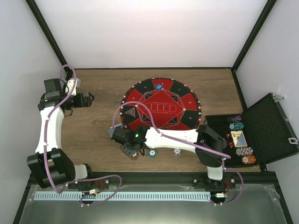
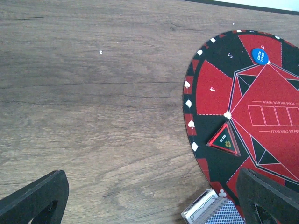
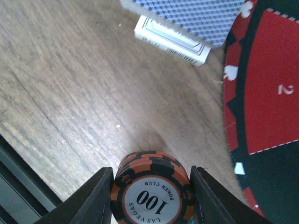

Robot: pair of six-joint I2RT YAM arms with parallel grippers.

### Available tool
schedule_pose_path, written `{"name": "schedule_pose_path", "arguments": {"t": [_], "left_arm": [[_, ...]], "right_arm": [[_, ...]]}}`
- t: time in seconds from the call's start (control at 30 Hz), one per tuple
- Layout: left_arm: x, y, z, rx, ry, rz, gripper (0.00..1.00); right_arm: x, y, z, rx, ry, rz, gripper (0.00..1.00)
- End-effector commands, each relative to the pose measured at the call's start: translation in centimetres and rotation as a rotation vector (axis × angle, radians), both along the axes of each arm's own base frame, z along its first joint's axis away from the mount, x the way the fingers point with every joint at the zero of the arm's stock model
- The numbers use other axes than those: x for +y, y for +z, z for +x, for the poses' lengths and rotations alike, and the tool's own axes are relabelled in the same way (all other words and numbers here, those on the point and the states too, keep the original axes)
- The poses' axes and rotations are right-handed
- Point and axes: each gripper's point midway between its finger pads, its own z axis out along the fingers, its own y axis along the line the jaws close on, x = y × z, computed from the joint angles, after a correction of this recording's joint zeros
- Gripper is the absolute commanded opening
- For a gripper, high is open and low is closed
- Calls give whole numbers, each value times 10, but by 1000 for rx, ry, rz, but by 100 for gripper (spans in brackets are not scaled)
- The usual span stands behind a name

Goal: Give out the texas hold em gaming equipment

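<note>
My right gripper is shut on a short stack of orange-and-black "100" poker chips, held just over the wooden table beside the mat's near-left edge. From above, that gripper sits left of a teal chip stack and a pale chip stack. A deck of blue-backed cards lies on its white box ahead of the fingers. The same deck shows in the left wrist view. My left gripper hovers open and empty left of the mat.
The round red-and-black mat carries a blue disc and a triangular marker. An open black case at the right holds more chips and cards. The right arm lies across the mat's near edge.
</note>
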Motion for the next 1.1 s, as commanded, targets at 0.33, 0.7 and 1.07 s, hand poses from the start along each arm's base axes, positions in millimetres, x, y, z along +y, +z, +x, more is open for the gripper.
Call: {"name": "schedule_pose_path", "arguments": {"t": [0.33,0.7,1.07], "left_arm": [[2,22,-1,-44,11,9,100],[1,24,-2,-44,4,16,100],[3,27,0,-48,3,26,100]], "right_arm": [[-10,51,149,-131,-226,163,6],[-9,-15,206,-61,-285,113,5],[-21,-57,206,-31,-296,44,5]]}}
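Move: The 100 chips are already pinched in my right hand. They are bound for the mat spot on the near side of the all-in marker, about 20 cm ahead, 2 cm right and 7 cm below. The all-in marker is roughly 25 cm ahead and 1 cm left. The card deck lies 12 cm ahead, 8 cm left; the rest of the brown chip stack 2 cm back, 1 cm right. From my left hand the mat spot is some 30 cm right, 1 cm back, 20 cm lower. I swing my right hand forward about 20 cm from above the brown chip stack, arching up some 4 cm on the way while the wrist turns about 15 degrees clockwise. Then I sink it roughly 10 cm almost straight down beside the point of the all-in marker, bringing the pinched chips to the mat, fingers keeping their hold. ##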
